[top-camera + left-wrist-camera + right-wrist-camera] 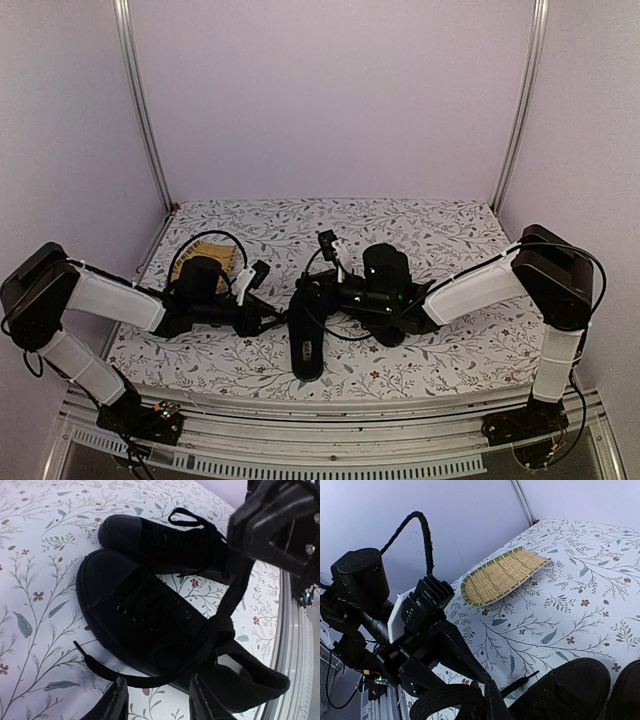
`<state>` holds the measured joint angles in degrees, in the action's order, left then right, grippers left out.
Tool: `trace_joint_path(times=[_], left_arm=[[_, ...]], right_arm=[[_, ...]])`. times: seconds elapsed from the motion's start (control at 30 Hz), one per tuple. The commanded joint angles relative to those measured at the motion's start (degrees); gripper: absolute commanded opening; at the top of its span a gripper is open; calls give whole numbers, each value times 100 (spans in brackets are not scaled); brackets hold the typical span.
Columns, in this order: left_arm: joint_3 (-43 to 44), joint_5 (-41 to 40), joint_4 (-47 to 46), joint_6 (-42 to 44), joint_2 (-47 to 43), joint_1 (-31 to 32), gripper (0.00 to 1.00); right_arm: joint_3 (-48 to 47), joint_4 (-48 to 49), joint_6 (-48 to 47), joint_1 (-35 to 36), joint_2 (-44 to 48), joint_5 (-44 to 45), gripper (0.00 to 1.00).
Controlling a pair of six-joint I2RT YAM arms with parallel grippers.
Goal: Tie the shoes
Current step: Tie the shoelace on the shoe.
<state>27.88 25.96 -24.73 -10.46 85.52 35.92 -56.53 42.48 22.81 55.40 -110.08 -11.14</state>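
Two black shoes lie side by side in the left wrist view, the near shoe in front of the far shoe. From above, one shoe shows between the arms. A black lace runs from its loose tip past a knot and up to my right gripper, which is shut on it. In the right wrist view the lace loops beside my right gripper. My left gripper stands open, and the lace crosses just beyond its fingertips without being pinched.
A yellow woven mat lies on the floral cloth toward the back left, partly under the left arm. Metal frame posts and pale walls close in the sides and back. Both arms crowd the middle near the front edge.
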Motion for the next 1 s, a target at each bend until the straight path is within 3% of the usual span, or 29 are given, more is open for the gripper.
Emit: trace_joint_path(times=[0.0, 0.53, 0.6, 0.67, 0.97], left_arm=[[-31, -38, -532, 350, 317, 209, 41], [175, -54, -842, 265, 1001, 448, 25], [191, -71, -882, 207, 1042, 459, 18], [195, -119, -935, 109, 1063, 459, 0], [-242, -1416, -287, -698, 278, 444, 0]], right_arm=[[51, 220, 189, -47, 154, -144, 2], [18, 203, 269, -73, 116, -213, 2], [38, 196, 266, -78, 133, -194, 2], [67, 184, 268, -75, 167, -161, 2], [522, -490, 371, -127, 755, 583, 2]])
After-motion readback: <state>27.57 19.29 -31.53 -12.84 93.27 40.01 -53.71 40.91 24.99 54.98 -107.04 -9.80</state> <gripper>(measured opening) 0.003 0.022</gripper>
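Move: Just below the left hand, about 2 cm to its right and some 4 cm lower, the loose black shoelace droops between the open fingers. The shoe it belongs to has its middle roughly 5 cm to the right, level front to back and 4 cm below; the second shoe lies about 15 cm right and 5 cm ahead. From the right hand, which already holds the other lace end, that drooping lace is about 3 cm left, 3 cm back and 11 cm down. Sinking about 3.5 cm and easing some 2 cm to the right, the left hand settles its open fingers over the drooping lace and shuts them fully, beginning a pinch near the loose tail, then starts back to the left by about 1 cm. The right hand keeps its grip on the other lace, holding it up nearly still, and at the very end pulls away right about 1.5 cm. ##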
